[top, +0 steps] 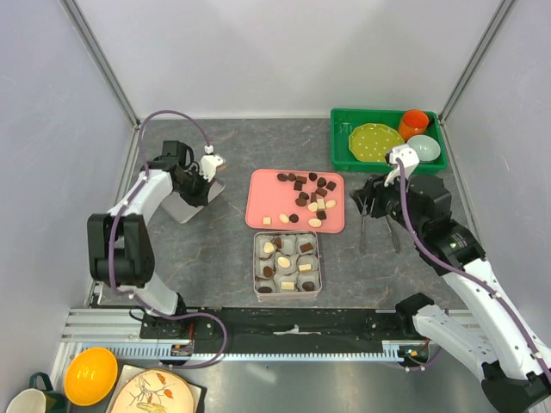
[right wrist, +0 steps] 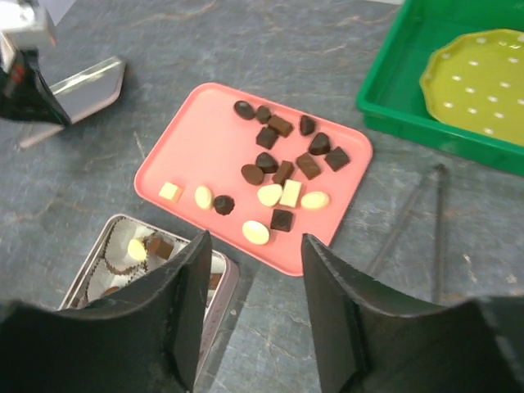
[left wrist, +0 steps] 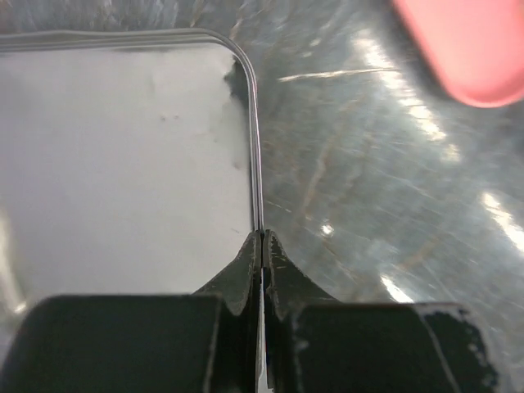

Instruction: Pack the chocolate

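Observation:
Dark and cream-white chocolate (top: 303,196) (right wrist: 282,172) lies loose on a pink tray (top: 263,185) (right wrist: 196,139). In front of the tray stands a metal tin (top: 255,267) (right wrist: 225,286) with white paper cups and several pieces in it. At the far left, my left gripper (top: 209,176) (left wrist: 262,237) is shut on the rim of the tin lid (top: 181,209) (left wrist: 123,164), which it holds tilted just above the table. My right gripper (top: 366,202) (right wrist: 254,246) hangs open and holds nothing, right of the tray and high above the table.
Metal tongs (top: 379,228) (right wrist: 417,221) lie on the table right of the tray. A green bin (top: 340,138) (right wrist: 393,90) at the back right holds a dotted plate (top: 374,142), an orange cup (top: 414,122) and a bowl (top: 424,148).

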Robot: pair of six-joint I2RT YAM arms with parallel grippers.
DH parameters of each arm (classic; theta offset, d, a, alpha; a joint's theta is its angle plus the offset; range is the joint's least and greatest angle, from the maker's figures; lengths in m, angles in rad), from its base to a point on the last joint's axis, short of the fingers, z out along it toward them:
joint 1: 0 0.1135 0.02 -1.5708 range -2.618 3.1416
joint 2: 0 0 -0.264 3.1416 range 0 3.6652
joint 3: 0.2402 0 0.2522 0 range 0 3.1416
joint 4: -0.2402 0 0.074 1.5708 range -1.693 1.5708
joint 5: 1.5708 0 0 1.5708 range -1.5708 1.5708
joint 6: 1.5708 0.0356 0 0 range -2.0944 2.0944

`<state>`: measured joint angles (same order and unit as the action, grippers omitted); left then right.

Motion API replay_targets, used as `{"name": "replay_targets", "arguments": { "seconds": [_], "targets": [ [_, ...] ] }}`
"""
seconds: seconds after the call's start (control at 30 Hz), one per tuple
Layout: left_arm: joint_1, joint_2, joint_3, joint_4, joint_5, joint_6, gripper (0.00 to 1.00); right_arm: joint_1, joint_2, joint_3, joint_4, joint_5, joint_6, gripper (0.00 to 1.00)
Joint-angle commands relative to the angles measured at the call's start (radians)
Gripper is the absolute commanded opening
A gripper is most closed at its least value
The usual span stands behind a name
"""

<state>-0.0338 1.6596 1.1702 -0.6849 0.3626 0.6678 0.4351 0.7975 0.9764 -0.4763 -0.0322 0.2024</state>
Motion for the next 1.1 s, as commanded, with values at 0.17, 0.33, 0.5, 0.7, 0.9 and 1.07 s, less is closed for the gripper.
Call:
{"name": "replay_targets", "arguments": {
  "seconds": [0.17, 0.33, 0.5, 0.7, 0.9, 1.07],
  "targets": [
    [-0.118, -0.297, 0.019, -0.232, 0.110, -0.039, 0.01, 0.106, -0.092, -0.336, 0.583, -0.235, -0.270, 0.67],
    [-0.241, -0.377, 0.034, -0.344, 0.096, -0.062, 0.01, 0.229, 0.049, -0.384, 0.682, -0.253, -0.472, 0.78],
    [-0.377, -0.420, 0.063, -0.418, 0.061, -0.086, 0.02, 0.391, 0.178, -0.300, 0.648, -0.203, -0.619, 0.81],
    [-0.448, -0.431, 0.144, -0.502, 0.093, -0.112, 0.01, 0.617, 0.242, -0.280, 0.624, 0.018, -0.854, 0.82],
    [-0.534, -0.443, 0.169, -0.553, 0.111, -0.128, 0.02, 0.744, 0.253, -0.285, 0.673, 0.123, -0.949, 0.82],
    [-0.587, -0.454, 0.171, -0.581, 0.116, -0.140, 0.01, 0.789, 0.275, -0.249, 0.697, 0.153, -1.000, 0.82]
  ]
}}
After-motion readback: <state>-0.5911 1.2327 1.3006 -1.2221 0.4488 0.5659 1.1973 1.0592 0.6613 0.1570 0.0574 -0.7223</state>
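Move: The lid, already off the table with its edge in the left fingers, lies about 48 cm left of the right hand, 9 cm ahead and 22 below. From the left hand the chocolate box is roughly 25 cm right, 18 back and 4 below; the pink tray is 27 right, 3 ahead and 6 below. From the right hand the box is some 19 left, 10 back and 26 below, the tray 17 left, 11 ahead. The lid, still pinched by its edge in the closed left fingers, is carried back and to the right towards the chocolate box, about 18 cm back, 13 right and 13 up, turning some 30 degrees clockwise. Meanwhile the empty right hand swings about 20 cm left, sinking and drawing back, in over the box towards the lid, opening wider and turning until its fingers point mainly left. ##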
